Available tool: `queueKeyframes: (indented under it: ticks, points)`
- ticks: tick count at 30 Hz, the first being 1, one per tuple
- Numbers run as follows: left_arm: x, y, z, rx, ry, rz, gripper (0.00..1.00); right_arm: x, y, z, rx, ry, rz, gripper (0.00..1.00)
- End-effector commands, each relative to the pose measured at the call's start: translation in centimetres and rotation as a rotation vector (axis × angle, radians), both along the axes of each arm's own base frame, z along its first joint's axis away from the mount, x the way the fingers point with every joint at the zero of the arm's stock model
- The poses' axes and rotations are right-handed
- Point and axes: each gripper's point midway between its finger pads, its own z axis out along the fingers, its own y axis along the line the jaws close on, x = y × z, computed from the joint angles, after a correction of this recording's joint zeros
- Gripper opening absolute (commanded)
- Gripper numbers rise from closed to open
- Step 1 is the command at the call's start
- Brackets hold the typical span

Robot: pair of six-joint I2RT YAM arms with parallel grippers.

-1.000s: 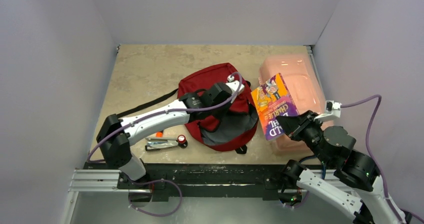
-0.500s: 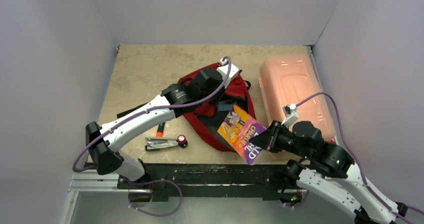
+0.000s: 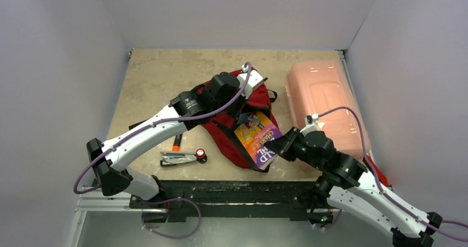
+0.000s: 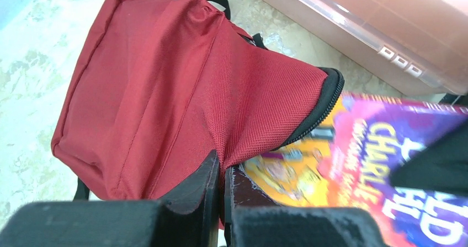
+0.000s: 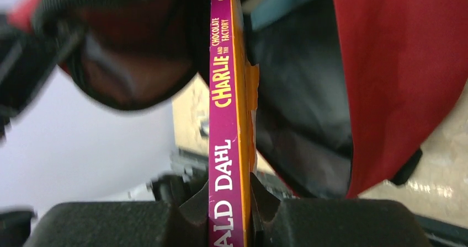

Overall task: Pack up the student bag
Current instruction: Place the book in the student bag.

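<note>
The student bag [image 3: 234, 139] is a dark red backpack lying mid-table, its black-zippered mouth held open. My left gripper [image 3: 244, 105] is shut on a pinch of the bag's red fabric [image 4: 165, 81] next to the zipper, jaws [image 4: 222, 172] pressed on the cloth. My right gripper [image 3: 279, 146] is shut on a colourful Roald Dahl paperback [image 3: 258, 138], gripping it by the pink spine [image 5: 226, 120] between the fingers [image 5: 229, 194]. The book's far end reaches into the bag's dark opening [image 5: 298, 109]. In the left wrist view, the book's cover [image 4: 364, 164] lies under the zipper edge.
A pale pink translucent box [image 3: 325, 103] lies at the right, close beside the bag [image 4: 386, 32]. An orange marker [image 3: 175, 143] and a metal tool [image 3: 179, 157] with a red-and-black round piece [image 3: 201, 154] lie left of the bag near the front edge.
My right gripper carried the book from over the pink box leftwards and down into the bag's mouth. My left gripper pulled the bag's fabric up and towards the back.
</note>
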Motion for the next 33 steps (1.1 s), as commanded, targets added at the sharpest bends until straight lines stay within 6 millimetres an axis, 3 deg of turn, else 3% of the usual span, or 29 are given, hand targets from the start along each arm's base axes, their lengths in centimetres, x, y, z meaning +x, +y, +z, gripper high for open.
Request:
queueKeyframes:
  ticks: [1,7,12,20,23,27,33]
  points:
    - [-1.1,-0.6,4.7,-0.132,-0.074,-0.077,0.0,6.1,-1.2,5.9,0.223,-0.115,-0.354,0.0]
    - [-2.2,-1.4,4.4,-0.166,-0.053,-0.147,0.0,8.6,0.1,8.7,0.502,-0.158,-0.437,0.0]
    - [-2.6,-1.7,4.4,-0.197,-0.059,-0.171,0.0,10.3,2.5,8.7,0.527,-0.129,-0.419,0.0]
    - [-2.8,-1.0,3.7,-0.19,-0.091,-0.176,0.0,12.4,6.6,3.6,0.507,0.041,-0.35,0.0]
    - [-2.5,-0.2,4.0,-0.189,-0.114,-0.146,0.0,13.3,6.6,2.5,0.505,0.008,-0.366,0.0]
    - [-3.3,-0.7,4.0,-0.221,-0.087,-0.181,0.0,15.1,5.9,1.4,0.468,-0.066,-0.417,0.0]
    - [-3.3,-0.7,3.1,-0.216,-0.066,-0.17,0.0,18.8,6.7,0.4,0.417,-0.125,-0.446,0.0]
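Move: The Roald Dahl book is already pinched by its spine in the right hand, its far end at the student bag's mouth; that mouth lies about 11 cm ahead, 8 cm left and 5 cm below this hand. The pink box is roughly 16 cm ahead, 22 cm right and 13 cm lower, the stapler some 32 cm left, 2 cm ahead and 19 cm lower. From the left hand, the mouth is about 2 cm back, 3 cm right and 13 cm below. The book is carried into the student bag under the raised flap: the right hand slides it forward about 15 cm and some 6 cm left, rising slightly before dipping, and swings clockwise about 25 degrees while its left side rolls up, its grip kept. The left hand, still pinching the flap, eases back about 3 cm to keep the mouth open. ##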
